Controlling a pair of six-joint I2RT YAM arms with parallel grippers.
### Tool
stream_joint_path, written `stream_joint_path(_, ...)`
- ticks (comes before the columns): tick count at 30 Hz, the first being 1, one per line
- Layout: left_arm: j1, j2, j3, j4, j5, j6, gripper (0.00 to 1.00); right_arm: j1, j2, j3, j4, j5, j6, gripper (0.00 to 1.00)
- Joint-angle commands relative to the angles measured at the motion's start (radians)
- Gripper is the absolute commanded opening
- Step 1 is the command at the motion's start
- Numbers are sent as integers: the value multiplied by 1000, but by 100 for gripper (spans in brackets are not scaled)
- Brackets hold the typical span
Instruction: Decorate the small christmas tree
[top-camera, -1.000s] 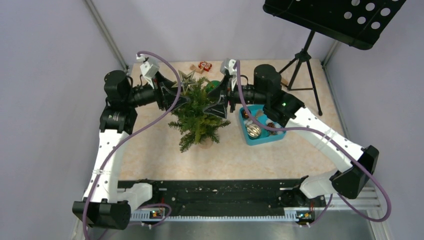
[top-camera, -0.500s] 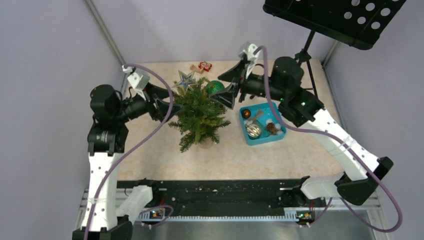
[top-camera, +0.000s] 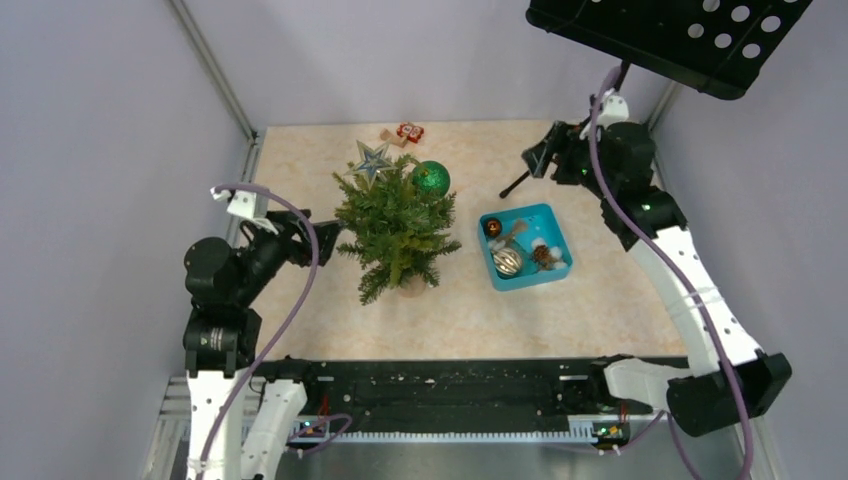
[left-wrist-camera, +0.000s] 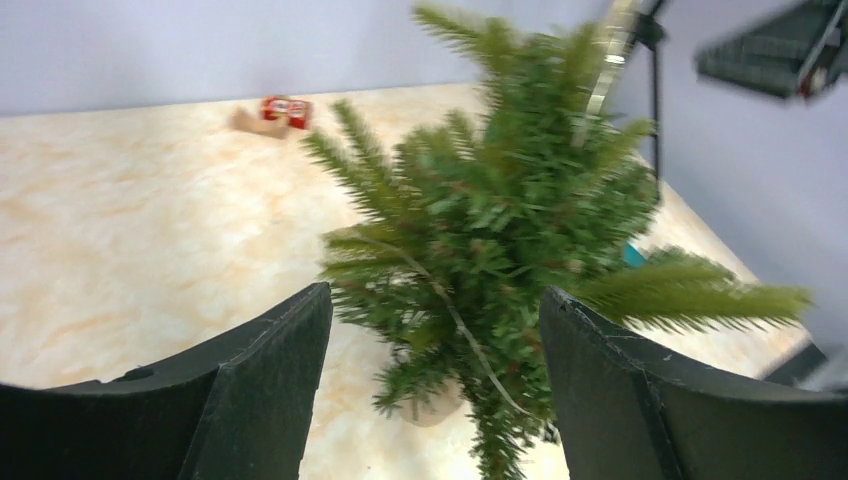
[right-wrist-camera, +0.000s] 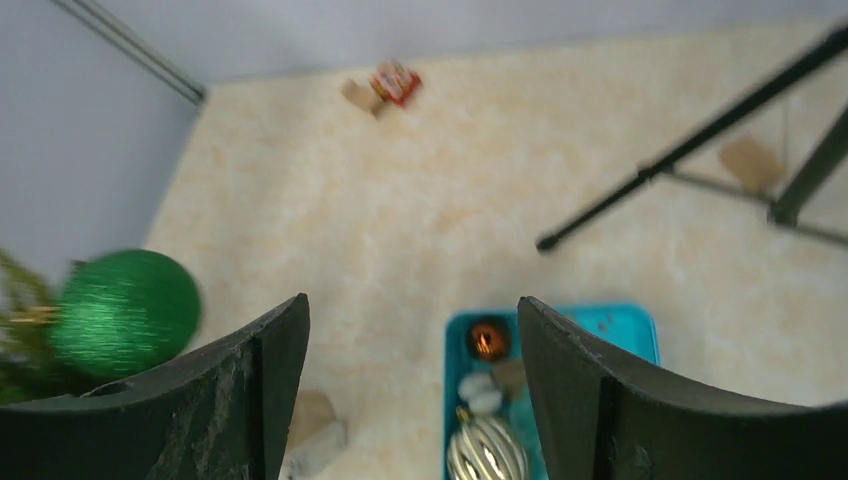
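Note:
The small christmas tree (top-camera: 398, 228) stands mid-table with a silver star (top-camera: 373, 158) at its top and a green ball (top-camera: 431, 178) on an upper right branch. My left gripper (top-camera: 322, 236) hovers just left of the tree, open and empty. In the left wrist view the tree (left-wrist-camera: 500, 230) fills the space ahead of the left gripper (left-wrist-camera: 435, 295). My right gripper (top-camera: 535, 160) is raised at the back right, also open and empty. In the right wrist view the right gripper (right-wrist-camera: 412, 300) hangs above the table with the green ball (right-wrist-camera: 125, 312) at far left.
A teal tray (top-camera: 540, 220) right of the tree holds a silver striped ball (top-camera: 507, 262), a copper ball (top-camera: 492, 227) and a pinecone (top-camera: 545, 257). A black music stand (top-camera: 670, 35) on a tripod (top-camera: 600, 130) occupies the back right corner. A small red item (top-camera: 409, 131) lies at the back.
Both grippers have drawn away from the treetop, the left one down and to the left, the right one up toward the back right. The star and green ball stay on the tree.

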Motion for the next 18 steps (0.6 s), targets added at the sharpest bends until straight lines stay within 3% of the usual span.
stream_joint_path(1,28,-65,-66,17,-286,-66,80,-20,77,-106,-161,51,44,75)
stream_joint_path(4,48,-94,-134,18,-397,-53,79,-21,122,-169,-215,65,11,75)
stream_joint_path(11,57,-119,-233,38,-433,-66,77,-15,178,-277,-300,92,-40,45)
stream_joint_path(18,59,-130,-253,63,-428,-59,76,68,235,-341,-313,209,-29,47)
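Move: The lettering ornament in the blue box lies nearly straight below the right hand, about 35 cm down, 2 cm back and 2 cm right. Beside it, the pinecone sits 3 cm back and 5 cm right of that hand, the gold-striped ball 4 cm back and 1 cm left, and the small brown ball 3 cm ahead and 4 cm left, all about as far down. From the left hand the lettering is some 11 cm ahead, 31 cm right and 34 cm below. Towards the lettering and pinecone in the box, the empty right hand plunges some 26 cm, drawing back about 6 cm and slightly right, while its fingers tip down roughly 45 degrees and narrow to about half open, still clear of the ornaments. The left hand, empty and open, sinks and swings left away from the tree, turning counter-clockwise. ##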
